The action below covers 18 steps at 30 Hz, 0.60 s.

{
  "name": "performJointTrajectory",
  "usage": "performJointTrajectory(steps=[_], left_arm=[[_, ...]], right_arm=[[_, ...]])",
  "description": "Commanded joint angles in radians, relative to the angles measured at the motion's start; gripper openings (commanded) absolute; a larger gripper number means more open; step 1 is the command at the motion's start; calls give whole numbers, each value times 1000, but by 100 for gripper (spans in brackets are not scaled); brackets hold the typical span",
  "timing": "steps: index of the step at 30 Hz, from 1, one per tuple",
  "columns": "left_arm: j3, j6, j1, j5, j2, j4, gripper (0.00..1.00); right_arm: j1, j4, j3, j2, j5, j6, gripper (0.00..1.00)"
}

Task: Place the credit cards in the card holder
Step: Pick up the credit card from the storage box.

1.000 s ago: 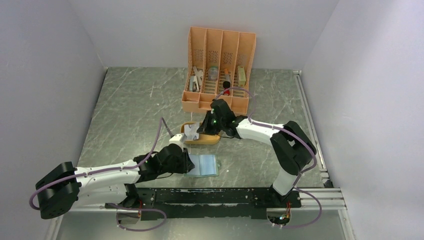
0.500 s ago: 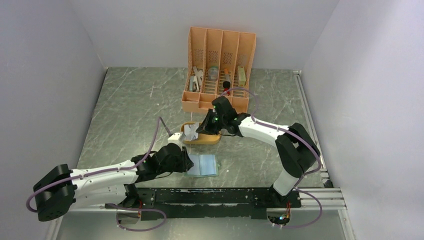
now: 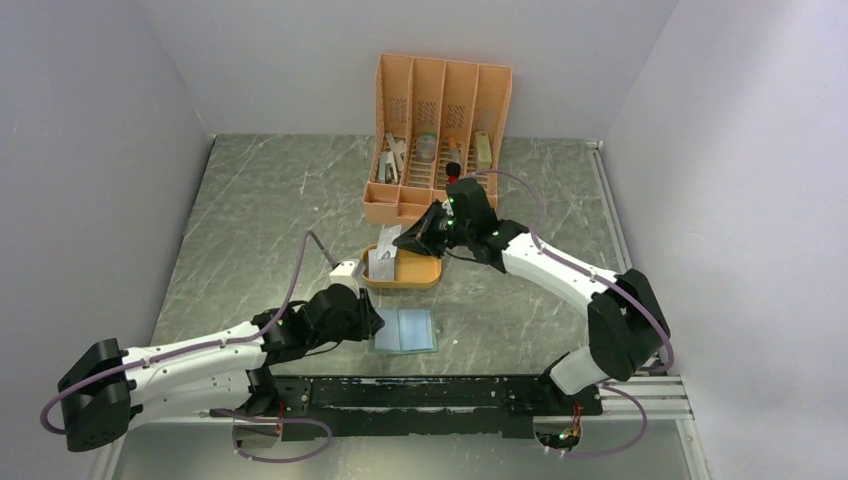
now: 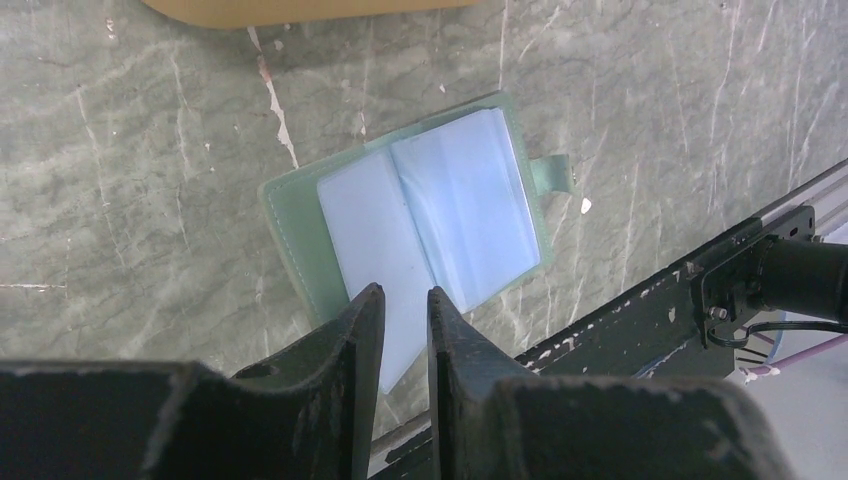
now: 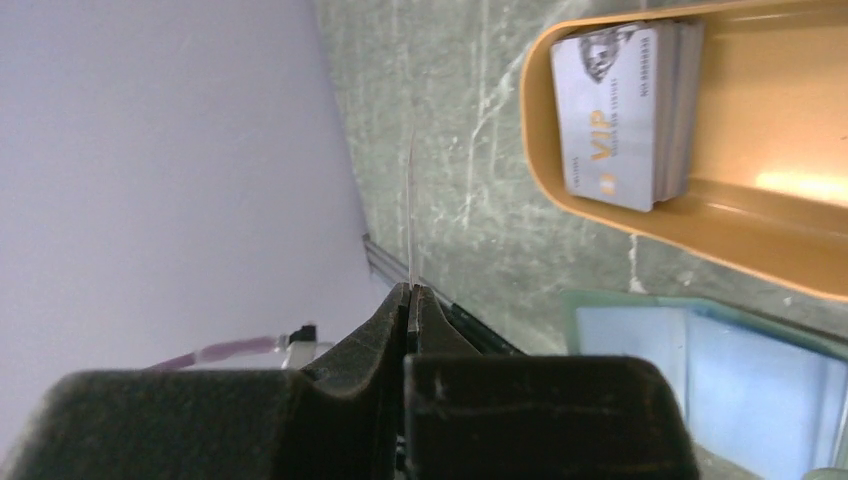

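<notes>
The grey-green card holder (image 3: pixel 405 329) lies open on the table, its clear pockets up (image 4: pixel 470 190). My left gripper (image 3: pixel 372 322) (image 4: pixel 400 300) hovers at its left edge with jaws a narrow gap apart. A pale pocket leaf shows in that gap, with neither finger gripping it. A stack of credit cards (image 3: pixel 381 265) (image 5: pixel 615 110) lies in the left end of the orange oval tray (image 3: pixel 420 273) (image 5: pixel 780 180). My right gripper (image 3: pixel 408 238) (image 5: pixel 411 290) is above the tray's far side, shut on one credit card (image 5: pixel 411 210) seen edge-on. The card holder (image 5: pixel 700 370) is in front of the tray.
A tall orange slotted organizer (image 3: pixel 440 140) with small items stands just behind the tray. A black rail (image 3: pixel 440 392) runs along the near table edge, close to the card holder. Walls close in the table on the left, right and back.
My right gripper has risen from the tray with one card in it. My left gripper has risen a little.
</notes>
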Motion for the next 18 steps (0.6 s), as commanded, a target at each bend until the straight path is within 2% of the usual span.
performJointTrajectory(steps=[1,4,7,10,13,18], left_arm=[[31,15,-2,-34,-30,-30,28],[35,18,-2,-39,-41,-39,28],[42,23,-2,-39,-48,-55,28],[34,26,-2,-44,-64,-70,28],[17,23,-2,-53,-87,-81,28],[-11,12,-2,-54,-86,-44,28]], right_arm=[[-6,-13,25,-46,-48,51,0],[-7,-97,46,-87,32,-71,0],[8,-210,65,-146,101,-300,0],[32,-256,-25,-229,99,-460,0],[48,-263,-153,-273,17,-523,0],[85,-205,-279,-271,-31,-490,0]])
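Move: The card already in my right hand is bound for the open card holder, some 15 cm back of this hand, about 1 cm to its right and 14 cm below. The storage box's middle lies almost straight under the hand, 1 cm to the right and 13 cm down; the card stack in it is level with the hand, about 3 cm left. From my left hand the card holder lies 1 cm ahead, 5 cm right, 7 cm below. Keeping the card pinched, my right hand first edges up about 3 cm, then swings back and to the right away from over the storage box, sinking about 5 cm from that peak as it nears the card holder, and ends some 8 cm farther back. The wrist rolls and swings counter-clockwise as seen from above, some 25 degrees in all. My left hand, empty, rises slightly. ##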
